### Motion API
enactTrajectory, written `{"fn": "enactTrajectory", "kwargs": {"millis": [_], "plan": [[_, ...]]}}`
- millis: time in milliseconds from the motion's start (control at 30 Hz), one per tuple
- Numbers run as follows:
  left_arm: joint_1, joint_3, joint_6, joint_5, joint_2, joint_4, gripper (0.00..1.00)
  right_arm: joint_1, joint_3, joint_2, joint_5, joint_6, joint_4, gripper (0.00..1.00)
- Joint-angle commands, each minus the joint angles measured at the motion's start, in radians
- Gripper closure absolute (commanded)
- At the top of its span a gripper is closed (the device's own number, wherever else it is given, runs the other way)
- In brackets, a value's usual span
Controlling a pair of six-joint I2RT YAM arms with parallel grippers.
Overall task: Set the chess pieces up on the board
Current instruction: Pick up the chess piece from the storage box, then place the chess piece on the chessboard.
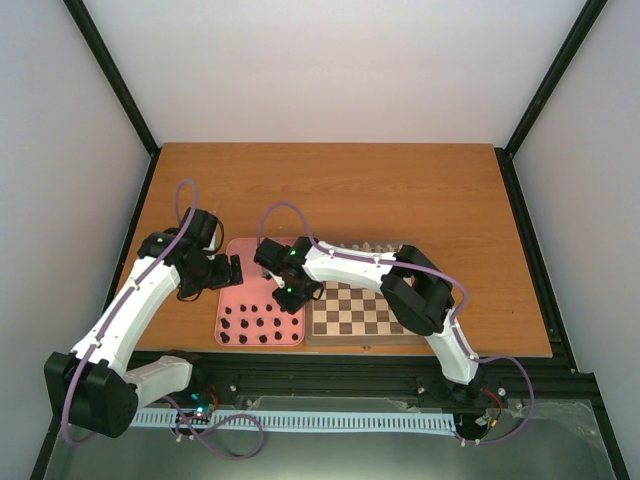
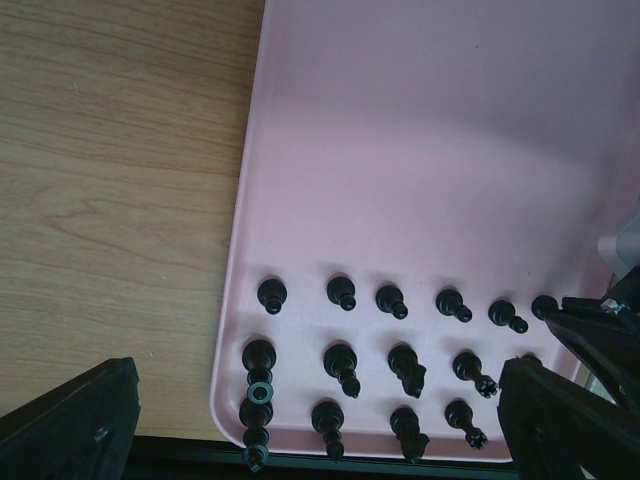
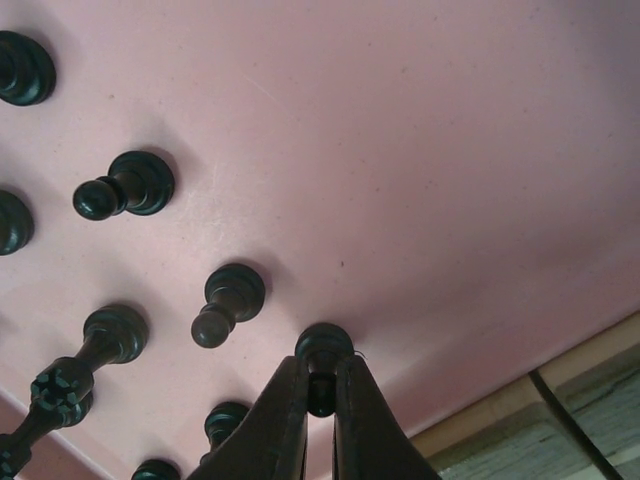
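Several dark chess pieces (image 2: 341, 365) stand in rows at the near end of a pink tray (image 2: 420, 150). In the right wrist view my right gripper (image 3: 320, 385) is shut on a dark pawn (image 3: 323, 346) that stands on the tray near its right rim. From above, the right gripper (image 1: 290, 296) is over the tray's right side, beside the board (image 1: 352, 312). My left gripper (image 2: 315, 400) hangs open over the tray's left side, with nothing between its fingers (image 2: 75, 425). Pale cream pieces (image 1: 372, 248) line the board's far edge.
The pink tray (image 1: 262, 262) lies left of the board on a wooden table (image 1: 400, 190). The right arm's links (image 1: 415, 295) cross over the board. The table's near edge and a black rail (image 1: 330, 372) run just below the tray.
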Motion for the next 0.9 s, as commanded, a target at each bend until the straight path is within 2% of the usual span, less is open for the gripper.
{"fn": "enactTrajectory", "kwargs": {"millis": [0,267,467,667,867], "plan": [[0.004,0.011,-0.002,-0.005,0.006,0.014,0.00,-0.002,0.014,-0.059,0.040,0.010,-0.002,0.97],[0.004,0.013,0.002,0.000,0.013,0.016,0.00,-0.001,-0.026,-0.211,0.070,0.043,-0.027,0.97],[0.004,0.007,0.000,0.002,0.013,0.023,0.00,-0.002,-0.133,-0.314,0.084,0.073,-0.059,0.97],[0.004,0.001,-0.001,0.009,0.018,0.032,0.00,-0.002,-0.277,-0.354,0.052,0.102,-0.015,0.97],[0.004,-0.002,-0.002,0.009,0.016,0.031,0.00,-0.002,-0.307,-0.346,0.038,0.099,0.009,0.97]]}}
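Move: The right hand already grips a black chess piece in the storage box. Its likely place, a square in the chess board's near-left part, lies about 7 cm right, 3 cm back and 1 to 2 cm below. One pawn stands some 3 cm left and level, another about 4 cm straight back, both roughly a centimetre below. From the idle left hand, that square is about 20 cm right, 6 cm back and 12 cm down. Right hand lifts the held pawn about 9 cm, then arcs 7 cm right, back and down over the board. ##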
